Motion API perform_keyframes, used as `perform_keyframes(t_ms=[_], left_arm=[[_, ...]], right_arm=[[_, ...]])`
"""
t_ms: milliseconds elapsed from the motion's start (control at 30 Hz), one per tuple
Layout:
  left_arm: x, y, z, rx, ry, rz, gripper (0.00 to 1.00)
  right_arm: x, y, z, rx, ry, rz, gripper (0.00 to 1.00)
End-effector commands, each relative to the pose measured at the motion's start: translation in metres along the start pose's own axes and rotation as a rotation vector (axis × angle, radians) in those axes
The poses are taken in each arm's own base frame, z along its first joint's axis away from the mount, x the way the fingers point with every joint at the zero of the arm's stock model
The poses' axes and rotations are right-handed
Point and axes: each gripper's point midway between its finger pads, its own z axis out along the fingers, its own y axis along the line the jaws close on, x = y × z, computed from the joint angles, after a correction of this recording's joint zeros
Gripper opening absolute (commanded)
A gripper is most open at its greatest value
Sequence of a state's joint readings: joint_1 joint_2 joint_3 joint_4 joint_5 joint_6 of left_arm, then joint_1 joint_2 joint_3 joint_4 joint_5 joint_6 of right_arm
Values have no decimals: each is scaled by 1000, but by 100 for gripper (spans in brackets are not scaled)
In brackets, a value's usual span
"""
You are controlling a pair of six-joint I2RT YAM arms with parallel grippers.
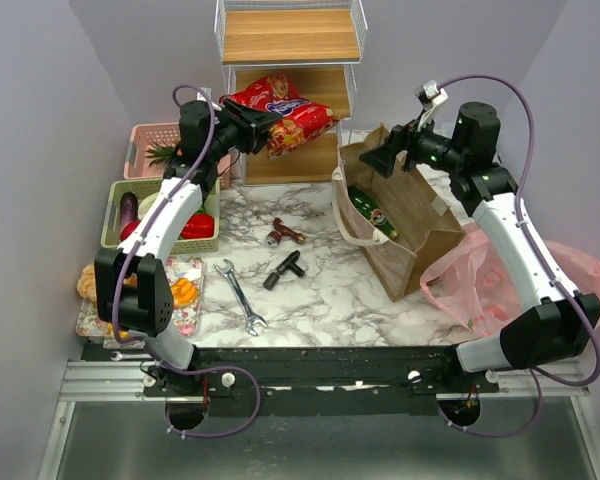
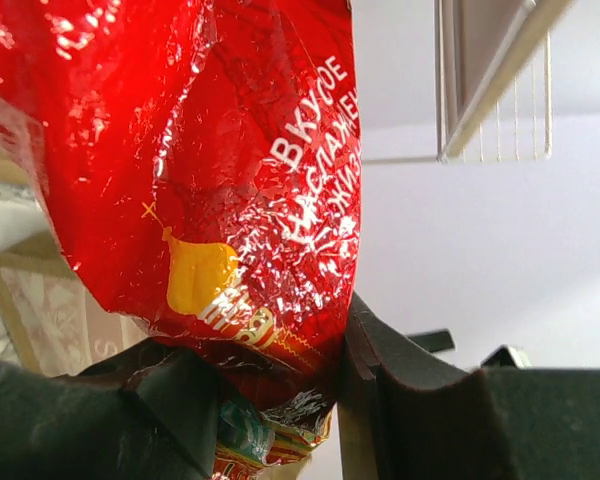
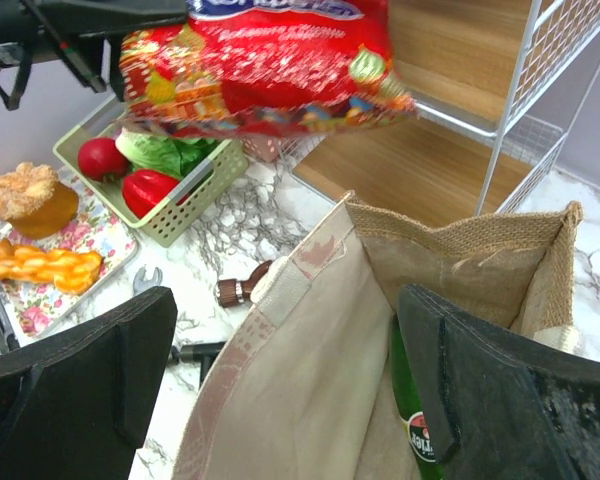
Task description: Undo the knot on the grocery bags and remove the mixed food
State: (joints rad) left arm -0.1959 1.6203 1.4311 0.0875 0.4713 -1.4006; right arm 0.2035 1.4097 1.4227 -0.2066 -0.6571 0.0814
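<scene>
My left gripper (image 2: pixel 280 390) is shut on the lower edge of the red crinkly snack packet (image 2: pixel 210 180). It holds the packet (image 1: pixel 285 112) in the air in front of the shelf's middle level. The brown jute bag (image 1: pixel 410 230) stands upright at centre right with a green bottle (image 1: pixel 372 212) inside. My right gripper (image 1: pixel 385 160) hovers open over the bag's mouth. In the right wrist view the bag's wall (image 3: pixel 330 380) lies between its jaws, with the bottle (image 3: pixel 410 420) beside the right finger. The pink plastic bag (image 1: pixel 480 280) lies slack to the right of the jute bag. The knot is out of view.
A green basket (image 1: pixel 160 215) at left holds eggplant, red vegetables and lettuce. A pink basket (image 1: pixel 155 145) stands behind it. The floral tray (image 1: pixel 185 305) carries a bun and orange pieces. A wrench (image 1: pixel 242 297) and small tools lie mid-table. The wire shelf (image 1: pixel 290 40) stands at the back.
</scene>
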Motion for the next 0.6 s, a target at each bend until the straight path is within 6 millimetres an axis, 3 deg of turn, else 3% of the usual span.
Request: perform_keyframes(t_ms=[0,167,267,567], left_arm=[[-27,-60,23,197,-192,-49,0],[-40,-74,55,224,-276,-90,0],[-52,-71,68,188,-374,-186,1],[-51,-46,102,84,-535,-296,0]], right_arm=[[-4,1,4,-32,12,-10,99],[-4,1,5,-48,41,-22,99],[-5,0,2,-28,41,-34,99],[-1,0,-8,8,54,-61,99]])
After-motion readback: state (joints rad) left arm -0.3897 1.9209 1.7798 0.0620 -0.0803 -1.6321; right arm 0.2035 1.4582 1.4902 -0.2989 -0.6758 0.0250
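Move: The left hand holds the red candy bag; the rack's middle shelf lies some 15 cm ahead of it, 5 cm right and 10 cm below, with the top shelf about 12 cm above hand height over the same spot. The pineapple is roughly 14 cm ahead, 22 cm left and 30 cm down. From the right hand the middle shelf is about 23 cm ahead, 17 cm left, 10 cm below. Left hand, still gripping the candy bag, advances about 9 cm and 5 cm right towards the middle shelf, turning counter-clockwise. ##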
